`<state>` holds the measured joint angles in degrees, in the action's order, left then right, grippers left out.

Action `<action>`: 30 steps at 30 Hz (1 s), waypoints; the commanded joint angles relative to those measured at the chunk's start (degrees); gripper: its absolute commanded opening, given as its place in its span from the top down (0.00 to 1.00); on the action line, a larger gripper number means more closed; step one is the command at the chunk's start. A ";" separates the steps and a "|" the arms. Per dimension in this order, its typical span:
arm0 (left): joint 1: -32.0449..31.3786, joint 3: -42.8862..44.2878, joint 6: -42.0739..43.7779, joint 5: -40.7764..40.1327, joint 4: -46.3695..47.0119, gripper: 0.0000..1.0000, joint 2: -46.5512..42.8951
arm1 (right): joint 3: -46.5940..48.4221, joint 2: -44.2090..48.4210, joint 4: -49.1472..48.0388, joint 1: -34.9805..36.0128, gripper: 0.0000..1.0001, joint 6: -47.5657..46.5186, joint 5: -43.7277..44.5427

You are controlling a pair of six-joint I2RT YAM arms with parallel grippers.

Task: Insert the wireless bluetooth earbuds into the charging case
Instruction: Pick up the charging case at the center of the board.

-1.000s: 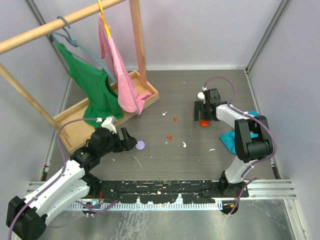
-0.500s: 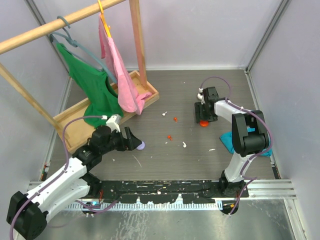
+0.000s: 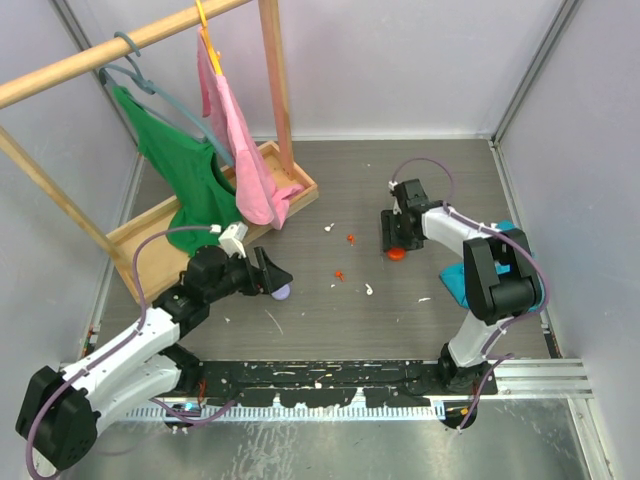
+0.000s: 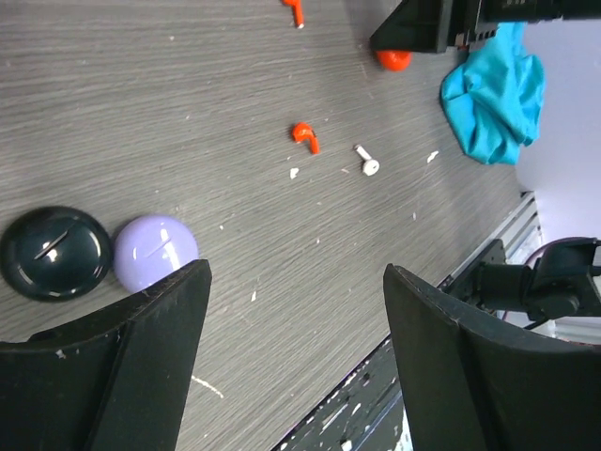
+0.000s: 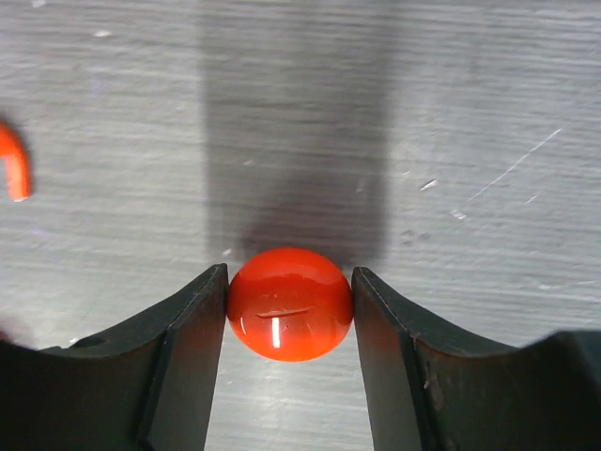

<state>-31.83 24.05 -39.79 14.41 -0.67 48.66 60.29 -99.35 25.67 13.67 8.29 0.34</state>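
Observation:
A red round charging case (image 5: 289,303) lies on the table with my right gripper (image 5: 289,282) shut on it, one finger against each side; from above it shows at the red case (image 3: 397,252). My left gripper (image 4: 296,282) hangs open over bare table, nothing between its fingers. A lilac case (image 4: 155,252) and a black case (image 4: 54,252) lie just beside its left finger. Loose earbuds lie mid-table: a red earbud (image 4: 305,135), a second red earbud (image 3: 351,238), a white earbud (image 4: 365,161) and another white earbud (image 3: 328,229).
A wooden clothes rack (image 3: 276,90) on a tray base (image 3: 150,250) carries a green shirt (image 3: 190,180) and a pink garment (image 3: 245,150) at the back left. A teal cloth (image 3: 460,280) lies beneath the right arm. Grey walls enclose the table.
The right gripper has closed in on the red case and shifted slightly left and nearer with it. The left arm has reached right, over the lilac case, its jaws narrowing a little.

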 commanded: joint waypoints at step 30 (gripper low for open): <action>-13.52 1.02 3.47 -15.70 29.89 0.27 6.69 | -14.43 35.58 -27.72 27.03 0.54 27.69 11.60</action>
<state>-43.66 22.96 -40.42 2.37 22.65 54.19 46.15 -66.04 5.32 38.74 32.34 9.13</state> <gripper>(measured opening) 0.730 0.579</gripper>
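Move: The orange charging case already sits between the right hand's fingers; from there the open left gripper waits about 26 cm left, 12 cm back and 11 cm higher. One red earbud lies some 10 cm left and 4 cm ahead of the right hand, another 13 cm left and 4 cm back. From the left hand the orange case is about 26 cm right, 12 cm ahead and 11 cm below, with the purple case 4 cm straight ahead, 12 cm below. The orange case, still pinched in the right hand, is carried up some 16 cm and left about 14 cm, drawing back a little, towards the left gripper; the wrist swings the fingers up from pointing down and lifts the hand's left side, roughly 30 degrees each. The left hand, empty and open, comes to meet it, about 5 cm right and 5 cm up, its fingers tipping upward. ##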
